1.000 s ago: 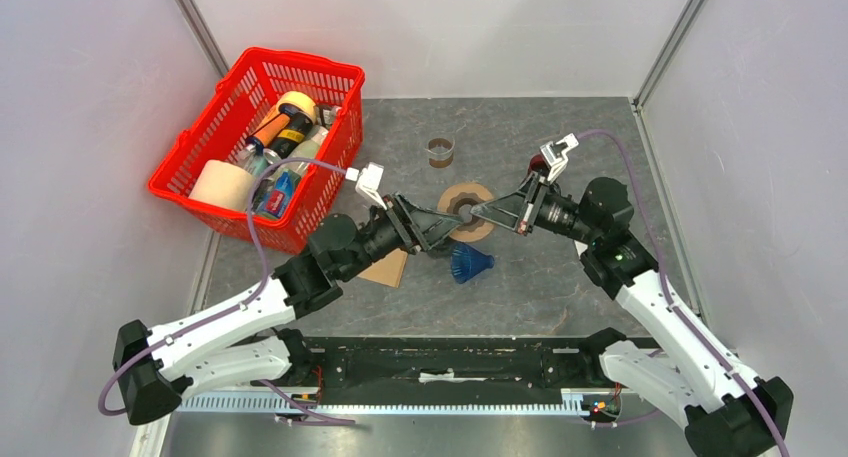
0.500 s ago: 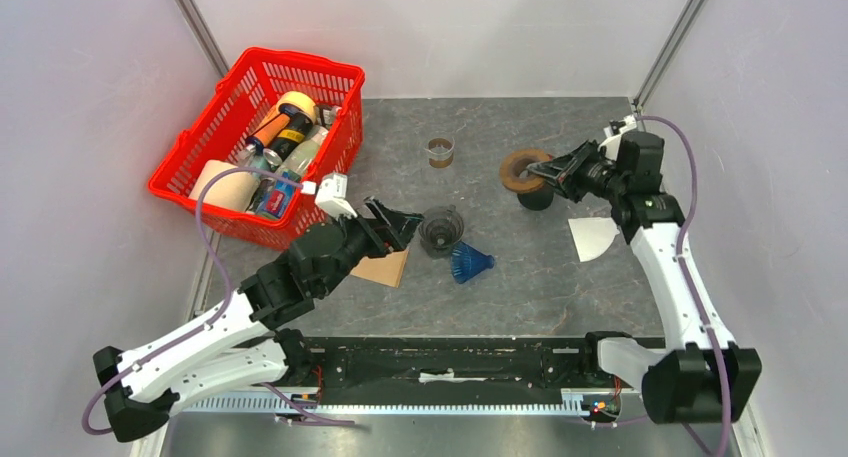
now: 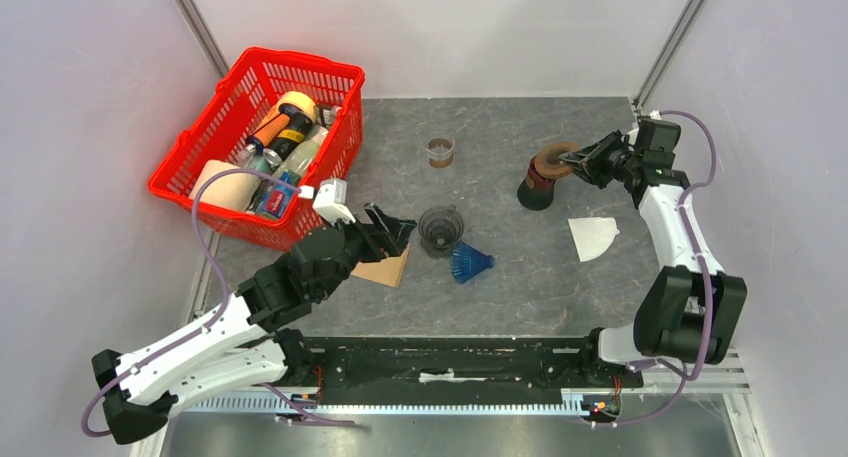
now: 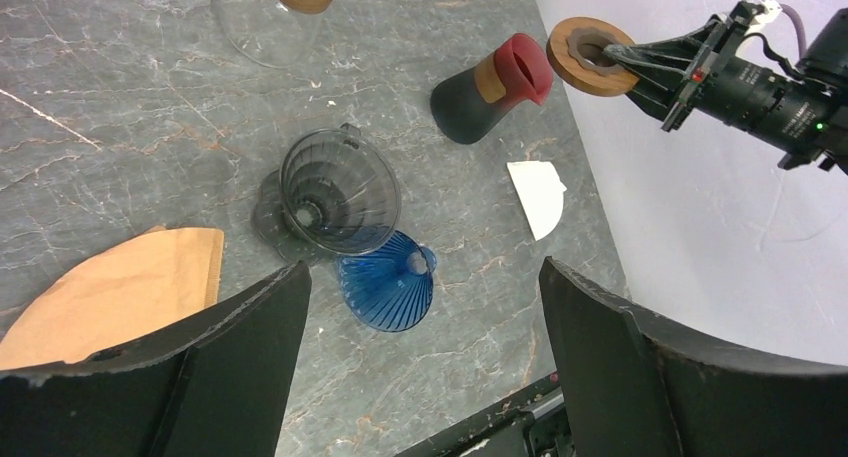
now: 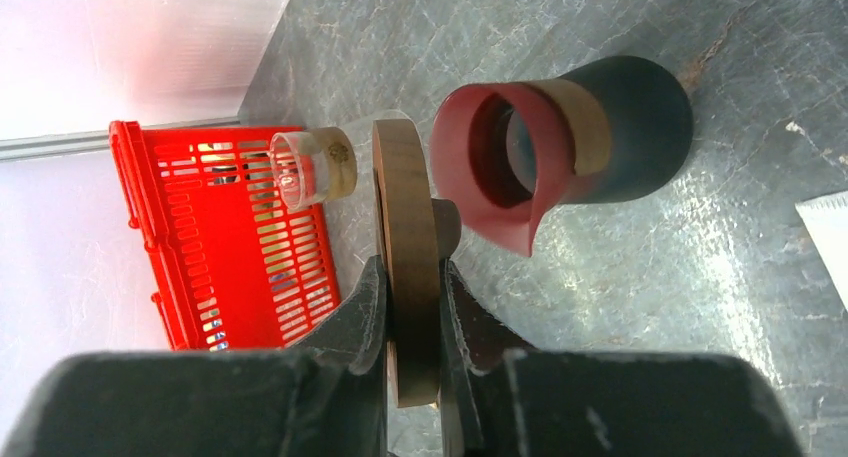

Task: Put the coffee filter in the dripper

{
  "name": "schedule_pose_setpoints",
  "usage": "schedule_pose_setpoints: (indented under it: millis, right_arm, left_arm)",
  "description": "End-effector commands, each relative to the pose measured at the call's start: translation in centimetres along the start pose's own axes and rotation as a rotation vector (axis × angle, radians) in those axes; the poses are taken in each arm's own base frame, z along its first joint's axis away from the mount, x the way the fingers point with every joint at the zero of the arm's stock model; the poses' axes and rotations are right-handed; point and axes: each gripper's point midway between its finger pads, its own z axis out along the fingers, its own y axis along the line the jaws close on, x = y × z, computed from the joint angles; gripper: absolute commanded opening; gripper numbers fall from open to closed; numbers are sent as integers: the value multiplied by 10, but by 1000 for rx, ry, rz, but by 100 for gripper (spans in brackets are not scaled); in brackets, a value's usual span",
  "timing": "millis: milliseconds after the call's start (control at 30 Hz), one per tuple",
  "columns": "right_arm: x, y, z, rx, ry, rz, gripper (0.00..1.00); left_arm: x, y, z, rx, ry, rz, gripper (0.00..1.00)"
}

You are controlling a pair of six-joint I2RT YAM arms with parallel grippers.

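A smoky glass dripper point(image 3: 441, 229) stands upright mid-table, and a blue dripper point(image 3: 470, 263) lies on its side against it. A brown paper coffee filter point(image 3: 384, 269) lies flat to the left of them, partly under my left gripper point(image 3: 397, 229). That gripper hangs open and empty just left of the glass dripper point(image 4: 340, 189), with its fingers point(image 4: 240, 357) spread wide. A white coffee filter point(image 3: 592, 237) lies at the right. My right gripper point(image 3: 572, 160) is shut on a wooden ring point(image 5: 408, 227), held roughly flat beside a black-and-red cup point(image 3: 537, 189).
A red basket point(image 3: 330, 77) full of bottles and tape rolls stands at the back left. A small glass with a brown band point(image 3: 440, 151) sits behind the drippers. The enclosure wall rises close behind the right gripper.
My right gripper carried the wooden ring from over the glass dripper to the back right, beside the cup. My left gripper opened and drew back left from the dripper.
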Motion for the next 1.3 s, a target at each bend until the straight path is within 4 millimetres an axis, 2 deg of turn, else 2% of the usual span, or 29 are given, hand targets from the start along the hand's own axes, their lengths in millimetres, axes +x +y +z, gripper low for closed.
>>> schedule_pose_setpoints:
  millis: [0, 200, 467, 867, 1033, 1167, 1267]
  right_arm:
    - [-21, 27, 6, -130, -40, -92, 5]
    - [-20, 30, 22, -216, -11, -88, 7]
    - [-18, 6, 45, -168, 21, -75, 8]
    - [-4, -22, 56, -101, 54, -55, 13]
    - [-5, -29, 57, -69, 50, -59, 22]
    - [-5, -32, 55, -35, 54, -58, 44]
    - [-6, -30, 52, -26, 53, -71, 50]
  left_arm:
    - [1, 3, 0, 4, -4, 42, 91]
    - [5, -1, 2, 15, 14, 42, 92]
    - [7, -2, 2, 20, 24, 35, 92]
    - [8, 0, 0, 18, 28, 31, 93]
    - [7, 0, -1, 22, 27, 29, 93]
    - [7, -1, -3, 28, 26, 27, 93]
    - [6, -1, -4, 30, 26, 26, 93]
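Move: My right hand already pinches the wooden ring. The red-and-black carafe I take it to has its middle about 3 cm ahead, 2 cm left and 14 cm below. The white paper lies roughly 15 cm right of the carafe and 11 cm nearer me; the wood-banded glass stands some 25 cm left of it and 8 cm farther out. From my idle left hand, the carafe is about 20 cm ahead, 33 cm right and 19 cm down. I carry the wooden ring forward about 4 cm over the carafe's red mouth with my right hand, then lower it nearly straight down some 5 cm onto the rim, easing back slightly. The fingers keep their pinch on the ring until it is down, then open to about half and let go of it. ##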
